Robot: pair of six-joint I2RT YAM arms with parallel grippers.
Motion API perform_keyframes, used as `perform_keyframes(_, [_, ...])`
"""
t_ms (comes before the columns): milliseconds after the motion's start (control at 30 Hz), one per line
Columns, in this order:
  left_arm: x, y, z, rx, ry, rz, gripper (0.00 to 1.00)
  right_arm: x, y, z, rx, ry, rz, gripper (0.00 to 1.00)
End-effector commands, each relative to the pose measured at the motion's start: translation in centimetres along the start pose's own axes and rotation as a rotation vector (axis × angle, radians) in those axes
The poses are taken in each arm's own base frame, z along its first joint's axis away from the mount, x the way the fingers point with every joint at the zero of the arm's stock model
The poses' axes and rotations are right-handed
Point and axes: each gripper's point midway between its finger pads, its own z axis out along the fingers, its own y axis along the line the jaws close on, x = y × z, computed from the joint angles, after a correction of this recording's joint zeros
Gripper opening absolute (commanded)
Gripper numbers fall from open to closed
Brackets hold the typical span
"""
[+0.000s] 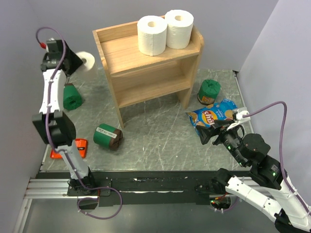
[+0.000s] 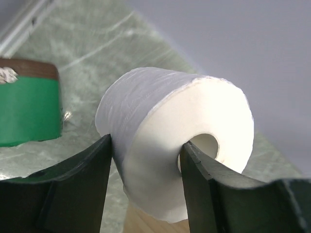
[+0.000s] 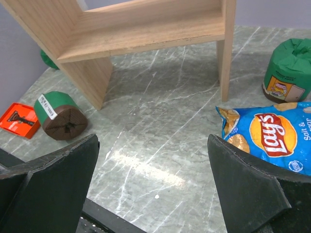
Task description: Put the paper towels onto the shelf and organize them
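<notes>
Two white paper towels (image 1: 152, 35) (image 1: 179, 29) stand upright side by side on the top tier of the light wooden shelf (image 1: 121, 48). A third paper towel roll (image 1: 87, 61) (image 2: 170, 111) hangs in the air left of the shelf, lower than its top. My left gripper (image 1: 77, 62) (image 2: 146, 145) is shut on that roll, with one finger in the core hole and the other against the outer wrap. My right gripper (image 1: 214, 132) (image 3: 153, 179) stands open high over the table near the chips bag, with nothing between its fingers. The right wrist view shows the shelf's lower tier (image 3: 146, 29).
Green cylindrical packages lie on the table at the left (image 1: 72, 97), in front of the shelf (image 1: 108, 136) (image 3: 60, 114) and at the right (image 1: 209, 91) (image 3: 290, 70). A blue chips bag (image 1: 214, 115) (image 3: 272, 136) lies by the right gripper. An orange packet (image 1: 77, 148) (image 3: 19, 119) sits near the left arm.
</notes>
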Motion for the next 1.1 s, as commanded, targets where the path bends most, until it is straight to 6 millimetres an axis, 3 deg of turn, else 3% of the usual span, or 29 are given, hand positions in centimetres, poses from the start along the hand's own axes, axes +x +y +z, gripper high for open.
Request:
perform_keyframes(0, [-7.0,-5.4,-11.2,0.181,-0.222,0.030,0.46,-2.1,-0.5,-1.2,0.017,-0.054,0.006,1.00])
perform_keyframes(267, [-9.3,-8.7,-21.2,0.337,-0.319,0.067,0.46,-1.9,-0.8,-1.6,0.027,-0.042,0.004,0.99])
perform_keyframes(500, [-9.1,-10.7,-29.2,0.485,-0.367,0.112,0.46,-1.5,-0.6,-1.7,0.016,-0.029,0.022,1.00])
perform_keyframes(900, [-7.3,-12.9,-38.5,0.709,-0.402,0.154,0.47,-0.9,-0.7,-2.1,0.014,-0.008,0.044,1.00])
perform_keyframes(1067, [-6.3,-13.6,-39.8,0.781,-0.372,0.165,0.50,-0.8,-0.5,-2.2,0.007,-0.005,0.056,1.00])
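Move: The left hand still holds the white paper towel roll, already off the table. The free spot on the shelf top lies about 27 cm to its right, 10 cm back and 25 cm up; the nearer standing roll there is some 39 cm right, 5 cm back, equally high. A green pack lies about 21 cm below, 13 cm left and 4 cm back. From the right hand, that spot is roughly 28 cm ahead, 34 cm left, 18 cm up. Keeping its pinch on the roll's wall, one finger in the core and the other outside, the left hand lifts it steeply by about 30 cm while drawing back some 20 cm, then also drifts right, up and towards the free left end of the shelf top. The wrist tips the fingers up from their downward slant and turns clockwise. ##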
